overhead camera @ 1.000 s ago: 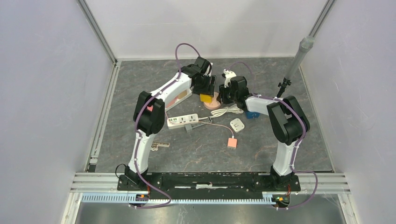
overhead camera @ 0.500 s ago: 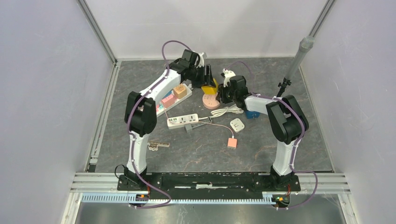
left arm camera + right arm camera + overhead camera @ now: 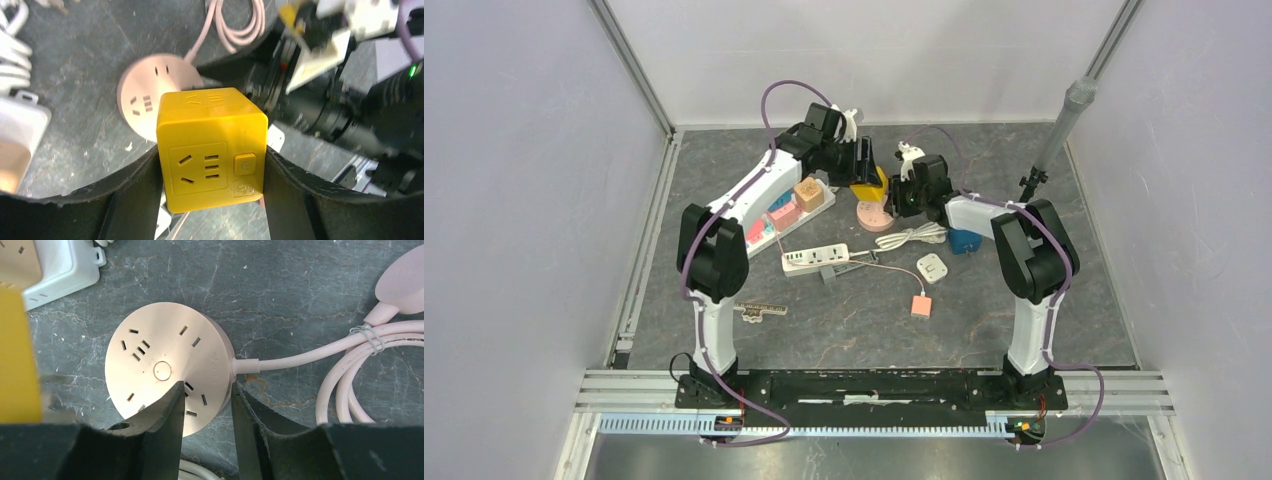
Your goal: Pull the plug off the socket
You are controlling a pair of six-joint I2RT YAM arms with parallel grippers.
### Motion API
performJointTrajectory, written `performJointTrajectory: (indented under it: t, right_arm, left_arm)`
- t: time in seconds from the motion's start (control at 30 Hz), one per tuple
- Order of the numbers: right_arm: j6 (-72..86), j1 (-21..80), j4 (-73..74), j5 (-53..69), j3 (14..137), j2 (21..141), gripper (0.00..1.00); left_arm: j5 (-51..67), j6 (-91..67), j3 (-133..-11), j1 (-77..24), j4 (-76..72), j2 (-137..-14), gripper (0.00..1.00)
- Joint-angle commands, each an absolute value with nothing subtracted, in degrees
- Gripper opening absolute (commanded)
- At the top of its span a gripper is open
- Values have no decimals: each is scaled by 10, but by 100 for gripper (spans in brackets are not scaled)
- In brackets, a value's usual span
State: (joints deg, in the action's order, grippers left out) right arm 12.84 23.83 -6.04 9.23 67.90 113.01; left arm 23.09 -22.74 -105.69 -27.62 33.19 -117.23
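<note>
The yellow cube plug (image 3: 210,145) hangs in the air between the fingers of my left gripper (image 3: 212,156), which is shut on its two sides. It is clear of the round pink socket (image 3: 145,95), which lies flat on the floor below. In the top view the yellow cube plug (image 3: 869,188) and my left gripper (image 3: 864,178) sit just behind the pink socket (image 3: 875,217). My right gripper (image 3: 207,390) hovers over the near edge of the pink socket (image 3: 165,365), open by a narrow gap and holding nothing. My right gripper (image 3: 906,196) is to the right of the cube.
The pink cable (image 3: 350,365) coils to the right of the socket. A white power strip (image 3: 816,259), a white adapter (image 3: 932,268), a small orange square (image 3: 920,306), a blue block (image 3: 965,241) and a white tray of blocks (image 3: 789,210) lie around.
My left arm has swung back and up, carrying the yellow cube off the pink socket. My right gripper's jaws have widened a little at the socket's edge.
</note>
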Motion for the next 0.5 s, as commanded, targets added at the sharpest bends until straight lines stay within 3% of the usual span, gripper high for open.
performJointTrajectory:
  t: [0.0,0.2,0.33,0.4,0.47]
  right_arm:
    - [116,228,60,80,713,1183,44]
    - [113,205,47,105,779,1150,59]
    - [114,188,30,109,787,1105,78]
    - [112,181,-11,118,765,1073,97]
    - [116,167,-88,180,726,1041,98]
  left_arm:
    - [298,-164,-1017,-283,354,-1095,12]
    - [359,-116,-930,-282,364,-1039,13]
    - [416,-75,-884,-286,361,-1019,17]
    - [419,-53,-863,-295,361,-1014,19]
    - [432,-41,-847,-307,361,-1015,24]
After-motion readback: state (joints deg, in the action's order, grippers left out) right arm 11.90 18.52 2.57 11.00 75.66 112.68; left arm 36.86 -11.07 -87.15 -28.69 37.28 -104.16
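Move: The yellow plug is already in the left gripper, bound for the clear table about 20 cm straight back and 15 cm below. From that hand, the pink socket lies 2 cm ahead, 3 cm right; the power strip 8 cm back, 12 cm left; the orange plug 19 cm back, 13 cm right. The right fingertips are at the pink socket's rim, its middle about 4 cm left, with the coiled pink cord about 9 cm right and 3 cm ahead. Carry the yellow plug back about 11 cm at nearly constant height, away from the pink socket and towards the clear table nearer the base, turning the left wrist clockwise some 20 degrees and keeping the grip. Meanwhile spread the right fingers from under half to almost wide open, coming free of the socket's rim, and draw that hand right and forward, then up too. ##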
